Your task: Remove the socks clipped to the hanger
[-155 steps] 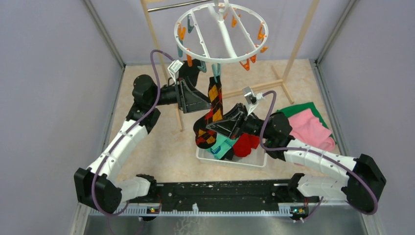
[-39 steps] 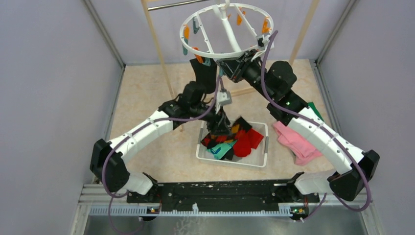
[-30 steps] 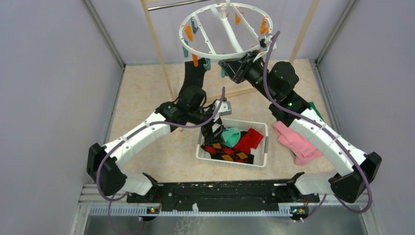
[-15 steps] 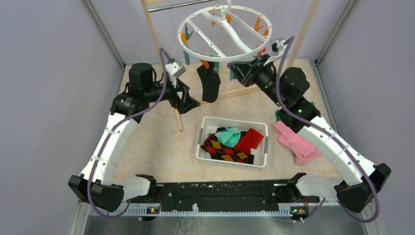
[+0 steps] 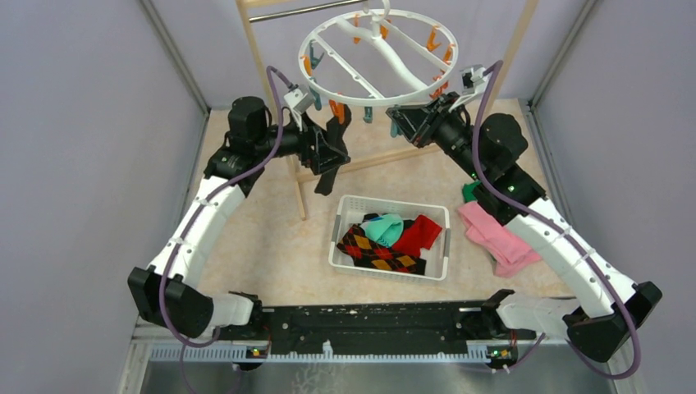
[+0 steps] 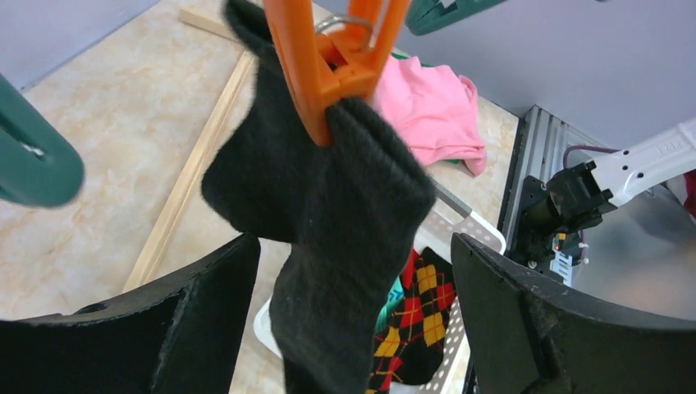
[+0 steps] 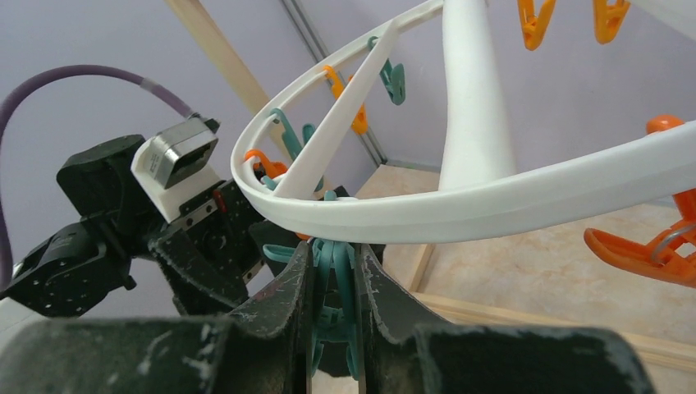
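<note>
The white ring hanger (image 5: 373,49) hangs from the wooden rack. One black sock (image 6: 345,213) dangles from an orange clip (image 6: 320,66) on its near left rim. My left gripper (image 6: 353,320) is open, its fingers (image 6: 164,328) standing on either side of the sock's lower half without pressing it; in the top view the left gripper (image 5: 332,152) sits under the ring's left side. My right gripper (image 7: 332,304) is shut on a teal clip (image 7: 332,283) below the hanger's rim (image 7: 492,205). The argyle sock (image 5: 377,250), teal sock (image 5: 386,226) and red sock (image 5: 418,234) lie in the white basket (image 5: 447,238).
The rack's wooden posts (image 5: 271,107) and a floor bar (image 5: 394,156) stand behind and beside the grippers. Folded pink cloth (image 5: 492,234) over green lies right of the basket. More orange and teal clips (image 5: 435,37) dangle empty around the ring. Grey walls close in both sides.
My left gripper rose from the basket, where the argyle sock now lies, swung left, then came in around the black sock. The right gripper rose and shut on its teal clip; the hanger turned slightly.
</note>
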You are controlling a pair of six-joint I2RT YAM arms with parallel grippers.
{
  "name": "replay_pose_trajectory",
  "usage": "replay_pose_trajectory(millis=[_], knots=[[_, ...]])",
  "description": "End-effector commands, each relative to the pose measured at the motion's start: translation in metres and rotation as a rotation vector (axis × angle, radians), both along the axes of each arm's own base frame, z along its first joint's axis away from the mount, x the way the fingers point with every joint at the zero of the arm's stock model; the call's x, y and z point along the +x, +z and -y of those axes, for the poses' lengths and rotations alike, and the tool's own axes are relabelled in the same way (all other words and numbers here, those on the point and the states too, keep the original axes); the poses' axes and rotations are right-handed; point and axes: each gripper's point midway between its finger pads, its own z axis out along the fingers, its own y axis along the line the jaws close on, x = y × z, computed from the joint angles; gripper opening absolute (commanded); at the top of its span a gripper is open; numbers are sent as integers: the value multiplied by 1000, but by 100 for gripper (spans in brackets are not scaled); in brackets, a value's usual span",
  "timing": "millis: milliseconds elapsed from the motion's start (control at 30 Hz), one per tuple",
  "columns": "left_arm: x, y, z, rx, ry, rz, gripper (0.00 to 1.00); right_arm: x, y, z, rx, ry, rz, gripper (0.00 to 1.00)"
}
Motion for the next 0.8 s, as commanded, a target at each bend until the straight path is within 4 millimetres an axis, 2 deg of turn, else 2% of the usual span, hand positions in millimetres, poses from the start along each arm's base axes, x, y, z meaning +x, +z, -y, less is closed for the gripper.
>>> replay_pose_trajectory(millis=[0,33,100,167,200,267,367,400,500,567,633,767], knots=[[14,23,8,-73,-1,64,85,-18,23,9,30,34,44,0],[23,23,6,-63,36,70,79,-19,22,9,28,35,42,0],[34,26,2,-48,86,104,73,-21,21,10,28,39,42,0],[39,31,2,-56,98,121,64,-23,21,10,28,45,41,0],[40,31,3,-57,99,120,56,-24,22,10,28,47,43,0],[41,32,5,-63,90,122,31,-24,22,10,26,48,42,3],[39,31,5,-68,89,110,3,-25,21,11,19,47,41,13],[37,31,5,-70,88,106,0,-24,20,11,13,43,41,18],[29,32,5,-77,83,99,0,-23,15,14,-6,27,42,45],[23,31,7,-79,72,75,0,-24,7,16,-27,23,54,58],[17,30,9,-78,67,55,0,-27,-4,15,-48,36,61,63],[7,28,12,-81,58,23,0,-31,-41,10,-100,75,33,68]])
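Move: The open left hand stands just behind the black sock, whose middle is about 3 cm ahead, 2 cm to its right and 2 cm lower. The orange clip holding the sock is roughly 3 cm ahead, level sideways and 10 cm up. The right hand already pinches a teal clip at the hanger's rim, about 12 cm to the left hand's right, 2 cm ahead and 10 cm up; from the right hand, the sock lies some 10 cm left, 1 cm ahead and 12 cm below. The left fingers shut fully on the black sock below its orange clip as the hand pushes forward about 3.5 cm, then, still shut, it eases back 1 cm with a slight drift right and up. The right hand edges back with the teal clip, opens to about two-thirds once the left has closed, and draws clear, dropping some 3 cm. ##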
